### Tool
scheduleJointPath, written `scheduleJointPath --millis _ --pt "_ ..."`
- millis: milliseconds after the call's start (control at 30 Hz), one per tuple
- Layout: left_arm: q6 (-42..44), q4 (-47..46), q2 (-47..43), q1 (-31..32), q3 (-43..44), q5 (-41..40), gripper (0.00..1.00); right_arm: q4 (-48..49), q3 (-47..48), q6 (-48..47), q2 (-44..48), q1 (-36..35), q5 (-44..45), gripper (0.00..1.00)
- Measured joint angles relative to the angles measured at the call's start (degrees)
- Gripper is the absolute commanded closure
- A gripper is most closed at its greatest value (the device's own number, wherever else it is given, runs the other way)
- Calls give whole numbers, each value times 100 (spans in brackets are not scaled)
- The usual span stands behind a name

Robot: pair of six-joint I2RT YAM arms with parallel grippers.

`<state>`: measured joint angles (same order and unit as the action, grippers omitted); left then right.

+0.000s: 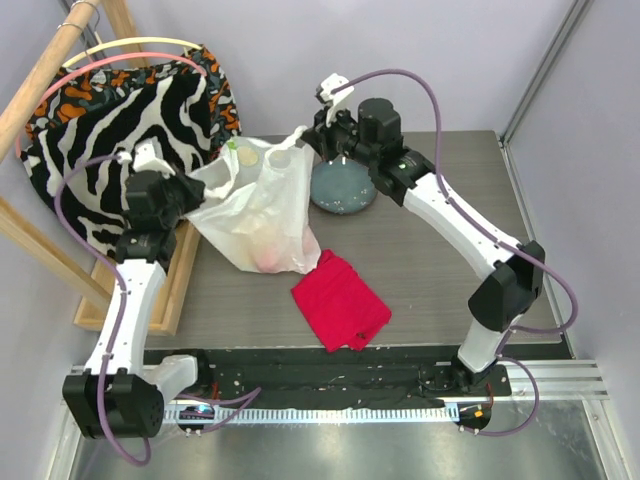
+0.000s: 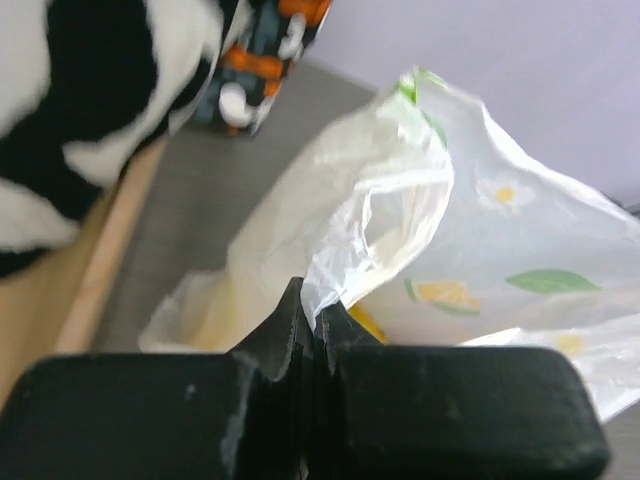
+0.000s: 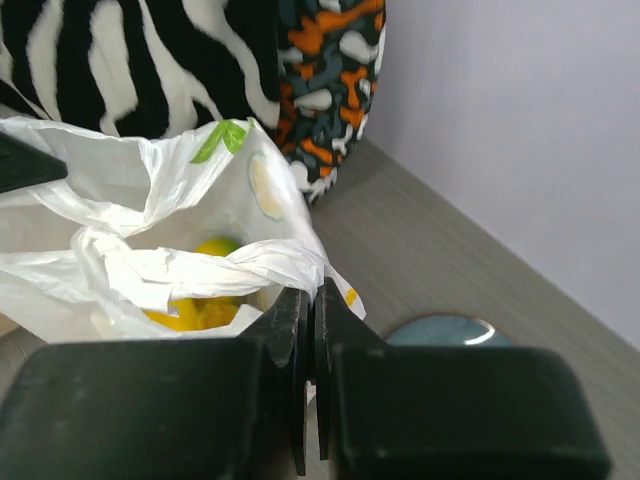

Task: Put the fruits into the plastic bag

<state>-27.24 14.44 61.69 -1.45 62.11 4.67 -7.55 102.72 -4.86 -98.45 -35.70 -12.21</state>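
Note:
The white plastic bag (image 1: 262, 212) with citrus prints hangs stretched between my two grippers over the table. My left gripper (image 1: 196, 186) is shut on the bag's left edge; in the left wrist view its jaws (image 2: 312, 308) pinch a fold of the bag (image 2: 420, 230). My right gripper (image 1: 312, 135) is shut on the bag's right handle; the right wrist view shows the handle (image 3: 200, 268) pinched between the jaws (image 3: 308, 298). Yellow fruits (image 3: 200, 305) lie inside the bag, and a reddish round one (image 1: 272, 255) shows through its bottom.
A dark grey-green plate (image 1: 343, 188) stands behind the bag to the right; it also shows in the right wrist view (image 3: 440, 330). A red folded cloth (image 1: 340, 300) lies in front. Zebra-striped fabric (image 1: 120, 130) hangs on a wooden frame at the left.

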Motion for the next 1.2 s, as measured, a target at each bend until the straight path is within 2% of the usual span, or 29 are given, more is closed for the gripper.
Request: scheduleJointPath --millis 133,200,233,267,333,433,467,500,533,567,600,700,1000,1200 --pt "-511 -505 17 -2 -1202 -11 100 201 -393 -9 -400 140 -103 99" --pt "-675 -525 55 -2 -1497 -13 100 234 -428 50 -636 227 -162 99" --pt "-726 -522 59 0 -1569 -15 100 247 -431 79 -748 262 -195 98" --pt "-789 -525 59 -2 -1585 -17 100 278 -433 105 -835 293 -223 91" --pt "-837 -643 44 -2 -1561 -39 87 295 -446 186 -907 348 -258 83" --pt "-846 -774 -13 -2 -1508 -68 68 435 -461 291 -898 372 -304 65" --pt "-835 -782 -42 -2 -1493 -76 59 492 -476 308 -885 363 -321 50" --pt "-833 -782 -74 -2 -1469 -85 39 533 -514 339 -855 356 -337 40" --pt "-804 -782 -96 -2 -1447 -96 29 557 -562 378 -813 356 -354 31" --pt "-780 -782 -127 -2 -1410 -101 22 584 -656 374 -743 356 -363 17" --pt "-758 -767 -155 -2 -1362 -101 13 579 -758 387 -649 352 -372 13" --pt "-647 -706 -201 -2 -1128 -109 0 575 -1049 391 -308 352 -426 7" --pt "-223 -297 -614 -2 -621 -492 0 704 -2135 350 1141 352 -382 4" --pt "96 -37 -1047 -7 -621 -632 0 610 -2922 684 1867 437 369 4"
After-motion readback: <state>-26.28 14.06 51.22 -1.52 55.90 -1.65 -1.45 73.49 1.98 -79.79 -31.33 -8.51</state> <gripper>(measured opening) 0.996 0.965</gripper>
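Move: Between the hands, both pinching its rim, the plastic bag has its middle about 13 cm right, 6 cm ahead and 12 cm below the left hand, and roughly 12 cm left, 8 cm back and 16 cm below the right. From the right hand, the empty plate is some 13 cm ahead and 9 cm right, the red cloth about 23 cm back and 10 cm right, both some 25 cm lower. Lowering the bag's rim quickly by about 11 cm, both hands bring the bag down towards the table, the right also reaching some 5 cm forward. Then both open wide and let go; the left rises about 12 cm and eases slightly back, while the right draws back and to its right, rising a little, away from the bag. ##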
